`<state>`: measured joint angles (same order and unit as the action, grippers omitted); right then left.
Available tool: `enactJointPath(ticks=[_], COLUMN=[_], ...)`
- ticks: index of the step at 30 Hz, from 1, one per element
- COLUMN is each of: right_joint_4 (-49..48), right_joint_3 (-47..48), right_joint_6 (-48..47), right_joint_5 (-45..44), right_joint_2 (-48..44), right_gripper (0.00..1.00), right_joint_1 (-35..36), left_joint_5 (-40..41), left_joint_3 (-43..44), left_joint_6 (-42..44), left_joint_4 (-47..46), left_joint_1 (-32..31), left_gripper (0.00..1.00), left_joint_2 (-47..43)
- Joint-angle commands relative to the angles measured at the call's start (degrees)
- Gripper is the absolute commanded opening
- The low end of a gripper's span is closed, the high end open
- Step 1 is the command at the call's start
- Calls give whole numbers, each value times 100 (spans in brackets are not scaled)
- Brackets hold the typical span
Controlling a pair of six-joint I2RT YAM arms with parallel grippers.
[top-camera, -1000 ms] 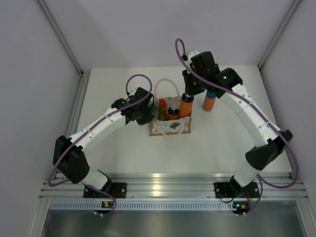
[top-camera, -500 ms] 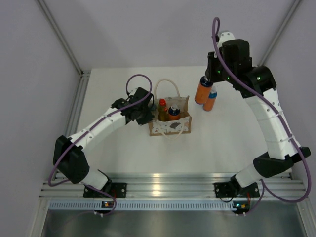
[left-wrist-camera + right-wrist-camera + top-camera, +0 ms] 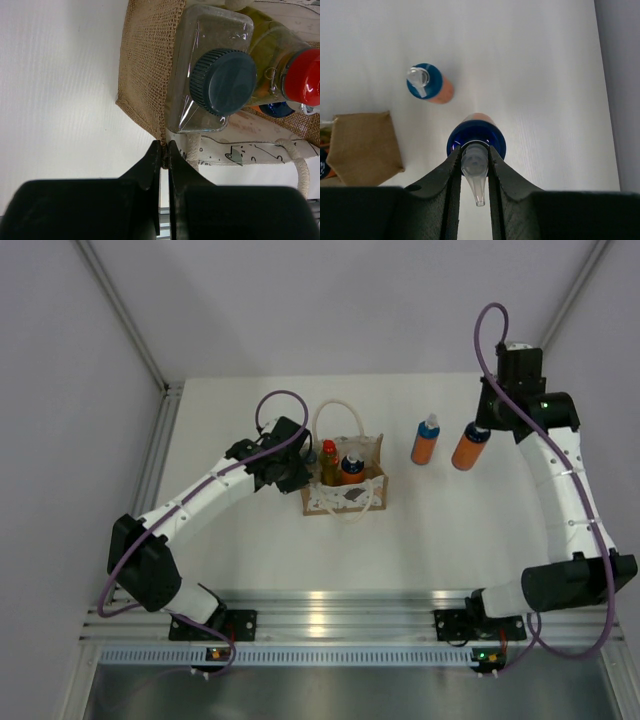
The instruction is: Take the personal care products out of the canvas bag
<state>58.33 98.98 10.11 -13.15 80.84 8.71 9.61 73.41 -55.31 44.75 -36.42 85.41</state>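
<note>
The canvas bag stands mid-table with a clear bottle with a dark grey cap, a yellow bottle with a red cap and a dark-blue-capped bottle inside. My left gripper is shut on the bag's left corner seam. My right gripper is shut on the clear nozzle of an orange bottle with a dark-blue cap, held above the table at the right. Another orange bottle with a blue cap stands on the table between bag and held bottle, also in the right wrist view.
White walls enclose the table on the left, back and right; the right wall is close to my right arm. An aluminium rail runs along the near edge by the arm bases.
My right gripper has lifted the orange bottle out of the bag and carried it right, past the standing orange bottle. The left gripper and bag have stayed still.
</note>
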Motion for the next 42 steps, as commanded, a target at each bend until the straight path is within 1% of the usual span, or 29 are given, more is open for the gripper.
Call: enactJointPath(ticks=[1,5,7,11,17,21,25,29,30,31,32,34,35,38,42], right_joint_4=[-1147,-1604,-2024,-2466,-2624,-2625,-2607,-2607,-2607,-2598,-2598,-2554,-2519,-2309,-1992], right_joint_3=[-282,-634,-862,-1056,-916,-740,-661,-739,-775,-792,-792,-740,-688,-363,86], right_joint_6=[123,202,211,255,272,255,185,158,167,184,219,246,263,272,316], right_joint_5=[58,198,286,365,129,163,190,155,155,146,154,172,190,268,592], right_joint_2=[-358,-244,-192,54,792,1363,1698,1751,1742,1708,1681,1628,1611,1558,1357], right_gripper=[0,0,0,0,0,0,0,0,4,13,29,42,51,57,58], right_joint_1=[-404,-765,-818,-809,-1038,-1082,-1082,-1082,-1082,-1082,-1082,-1082,-1082,-1082,-1003], left_joint_5=[-117,-126,-134,-178,-196,-187,-205,-222,-222,-222,-222,-231,-240,-231,-222], left_joint_3=[60,51,42,51,60,42,16,-10,-19,-28,-28,-19,-28,-11,-11], left_joint_6=[117,161,152,152,178,196,231,231,222,222,231,240,240,249,257], left_joint_4=[78,86,86,86,86,86,95,95,86,95,86,95,95,95,95], left_joint_1=[-14,-5,-5,-5,-5,-14,-5,-5,-5,-14,-5,-14,-14,-14,-5], left_gripper=[0,0,0,0,0,0,0,0,0,0,0,0,0,0,0], left_joint_2=[38,11,-6,11,-15,-76,-121,-165,-165,-182,-182,-173,-173,-165,-147])
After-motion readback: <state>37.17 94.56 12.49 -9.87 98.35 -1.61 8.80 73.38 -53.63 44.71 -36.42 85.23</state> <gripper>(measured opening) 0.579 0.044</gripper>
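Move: The right hand carries an orange bottle with a blue collar, bound for a bare spot of table about 10 cm ahead, 6 cm to its right and some 29 cm below it. Already standing to the left of that spot, the first orange bottle is roughly 10 cm ahead and 6 cm left of the hand; the canvas bag's middle lies about 26 cm left and 3 cm ahead. From the left hand, the spot lies some 42 cm right, 16 cm ahead and 13 cm down. The right hand, still pinching the orange bottle by its nozzle, sinks about 13 cm and reaches some 10 cm forward while easing 6 cm to the right, turning about 10 degrees clockwise, to stand the bottle on the bare table to the right of the first one. There it stops, opens its fingers to free the nozzle, and backs off upward by 3 to 4 cm and a little forward, while the left hand keeps its pinch on the canvas bag's rim and stays put. ##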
